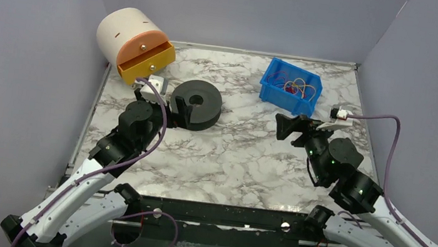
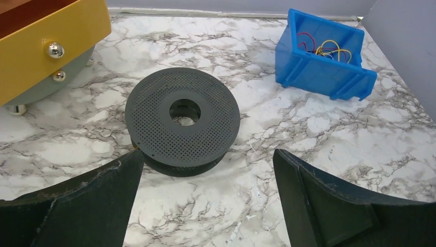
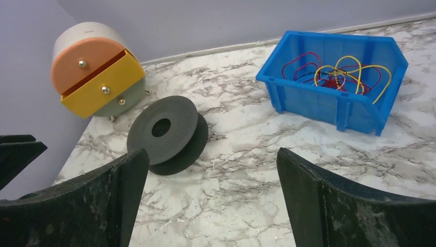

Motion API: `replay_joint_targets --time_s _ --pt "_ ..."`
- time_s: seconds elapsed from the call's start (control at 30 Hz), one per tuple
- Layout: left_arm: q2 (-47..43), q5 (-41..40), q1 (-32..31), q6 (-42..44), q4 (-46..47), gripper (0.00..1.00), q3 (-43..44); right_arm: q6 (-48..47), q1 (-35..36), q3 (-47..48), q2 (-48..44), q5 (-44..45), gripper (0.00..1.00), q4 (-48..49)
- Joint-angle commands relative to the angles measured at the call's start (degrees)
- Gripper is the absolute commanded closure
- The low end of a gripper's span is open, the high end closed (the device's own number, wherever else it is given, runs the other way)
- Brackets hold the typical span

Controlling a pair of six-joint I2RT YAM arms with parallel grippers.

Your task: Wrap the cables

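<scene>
The cables (image 1: pixel 296 86) (image 2: pixel 327 48) (image 3: pixel 337 72) are thin yellow, orange and red loops tangled inside a blue bin (image 1: pixel 276 91) (image 2: pixel 319 73) (image 3: pixel 319 100) at the back right. A dark grey perforated spool (image 1: pixel 197 103) (image 2: pixel 182 118) (image 3: pixel 164 131) lies flat on the marble table, left of centre. My left gripper (image 1: pixel 181 110) (image 2: pixel 208 198) is open, hovering just in front of the spool with nothing between its fingers. Just in front of the bin, my right gripper (image 1: pixel 287 127) (image 3: pixel 213 198) stands open and empty.
A cream drum-shaped cabinet (image 1: pixel 127 35) (image 3: pixel 92 67) with a yellow drawer (image 1: pixel 144 64) (image 2: pixel 46 43) pulled partly out stands at the back left. Lilac walls close in the left, back and right. The table's front edge (image 1: pixel 218 211) runs along the arm bases.
</scene>
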Motion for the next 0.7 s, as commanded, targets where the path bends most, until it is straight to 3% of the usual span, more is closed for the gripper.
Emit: replay_joint_targets --time_s 0.0,0.33,0.67 --pt "0.67 1.83 0.28 0.91 1.68 0.01 0.30 -1.37 0.02 -1.99 -0.31 -0.06 0.00 0.51" --pt "1.68 3.85 0.38 0.56 1.72 0.01 0.29 -12.81 -0.02 -1.30 3.26 -2.13 0.00 0.19" --pt "1.10 5.96 0.36 -0.05 1.87 0.01 0.30 -18.06 0.02 2.48 11.06 -5.95 0.03 -2.57"
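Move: The cables lie in the blue bin, roughly 27 cm ahead of the right hand, 6 cm to its right and 28 cm below. The dark spool is about 16 cm ahead of the right hand and 27 cm to its left, flat on the table some 29 cm down. From the left hand the cables are about 24 cm ahead, 34 cm right and 24 cm below. Right hand, open, sinks 5 cm towards the cables, easing forward-left, its left side rolling down some 20°. ##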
